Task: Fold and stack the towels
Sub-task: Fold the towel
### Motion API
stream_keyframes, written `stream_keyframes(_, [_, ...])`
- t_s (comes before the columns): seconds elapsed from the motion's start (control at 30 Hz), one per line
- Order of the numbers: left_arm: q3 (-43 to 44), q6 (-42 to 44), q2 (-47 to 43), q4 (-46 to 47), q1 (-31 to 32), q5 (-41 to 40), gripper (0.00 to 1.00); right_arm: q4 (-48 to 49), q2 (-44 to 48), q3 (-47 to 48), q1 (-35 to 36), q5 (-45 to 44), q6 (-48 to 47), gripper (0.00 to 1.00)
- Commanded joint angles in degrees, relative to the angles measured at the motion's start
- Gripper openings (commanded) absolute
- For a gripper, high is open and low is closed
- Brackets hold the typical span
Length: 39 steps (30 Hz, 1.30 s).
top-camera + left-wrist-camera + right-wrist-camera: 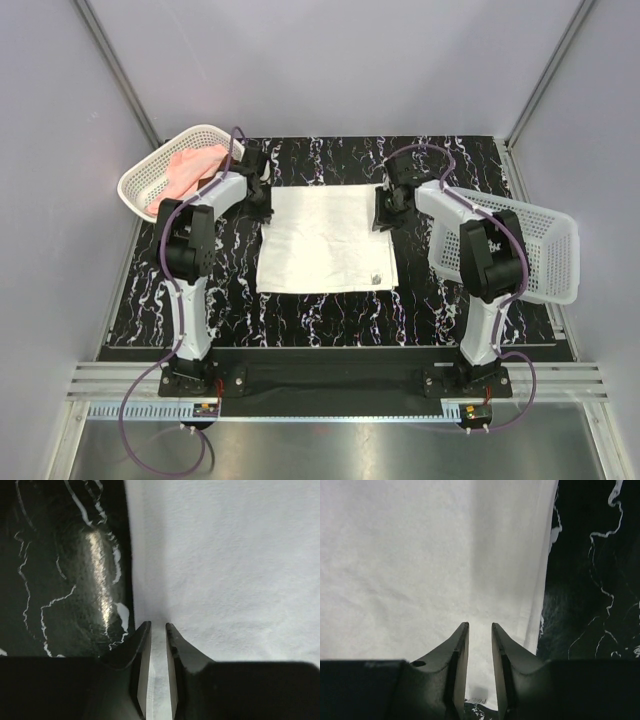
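Observation:
A cream-white towel (pixel 325 240) lies spread flat on the black marbled table (pixel 440 310). My left gripper (pixel 262 197) is at the towel's left edge. In the left wrist view its jaws (pixel 158 625) stand a narrow gap apart just inside the towel (pixel 225 555) edge, with cloth showing through the gap. My right gripper (pixel 385 210) is over the towel's right edge. Its jaws (pixel 480 625) are slightly apart above the flat towel (pixel 420 555), whose edge and small tag (pixel 477 700) show between them. A pale pink towel (pixel 190 168) lies bunched in the left basket.
A white lattice basket (pixel 135 190) stands tilted at the table's far left corner. A larger white lattice basket (pixel 545 260) sits at the right edge beside the right arm. Grey walls close in the back and both sides.

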<state>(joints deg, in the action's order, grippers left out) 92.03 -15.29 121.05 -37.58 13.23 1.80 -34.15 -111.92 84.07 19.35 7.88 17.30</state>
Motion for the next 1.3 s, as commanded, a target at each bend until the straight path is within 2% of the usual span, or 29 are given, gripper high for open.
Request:
stream_keyframes(0.0, [0.8, -2.6, 0.2, -4.3, -0.4, -5.8, 0.23, 1.0, 5.1, -3.8, 2.4, -5.0, 3.3, 0.31])
stream_keyframes(0.1, [-0.3, -3.0, -2.0, -4.2, -0.3, -5.5, 0.33, 0.6, 6.8, -6.0, 4.1, -6.5, 4.1, 0.31])
stream_keyframes(0.23, [-1.0, -2.9, -5.6, -5.6, -0.3, -6.9, 0.4, -1.2, 8.3, -7.6, 4.7, -12.2, 3.8, 0.31])
stream_keyframes(0.43, [-5.0, -3.8, -14.0, -6.1, -0.2, -6.6, 0.41, -1.9, 10.2, -10.9, 4.8, -16.8, 4.2, 0.31])
stream_keyframes(0.83, [-24.8, -7.9, -34.7, 0.2, -0.8, -2.8, 0.49, 0.6, 14.3, -19.2, 9.6, -14.0, 12.5, 0.32])
stream_keyframes(1.13, [-32.1, -9.9, -38.6, 2.9, -2.9, -0.2, 0.49, 2.5, 18.9, -23.3, 14.6, -11.0, 17.3, 0.32])
stream_keyframes(1.27, [-33.6, -10.8, -38.7, 3.8, -3.4, 0.2, 0.49, -0.5, 19.6, -23.7, 14.7, -16.1, 17.2, 0.32])
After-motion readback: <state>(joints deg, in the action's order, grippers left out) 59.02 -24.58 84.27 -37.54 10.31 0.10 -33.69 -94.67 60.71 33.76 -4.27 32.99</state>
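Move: The left hand is at the white towel's left edge, barely 1 cm above the cloth. The towel's near-left corner lies about 20 cm back and 2 cm left of it, and the laundry basket's middle about 12 cm ahead and 23 cm left. The right hand hangs some 4 cm over the cloth, its label about 14 cm back and 1 cm left. From the right hand, the near-right corner is roughly 17 cm back and 5 cm right, and the empty basket's middle 5 cm back and 34 cm right. Starting on the towel's left edge, the left fingers drag it slightly outward, then come free: that hand opens wider, lifts, and travels back about 13 cm and a little left beside the towel, sinking a few centimetres at the end. The right hand dips and draws back about 13 cm over the towel's right side to its label, bowing slightly right on the way, with its finger gap unchanged; its contact with the cloth can't be made out. ##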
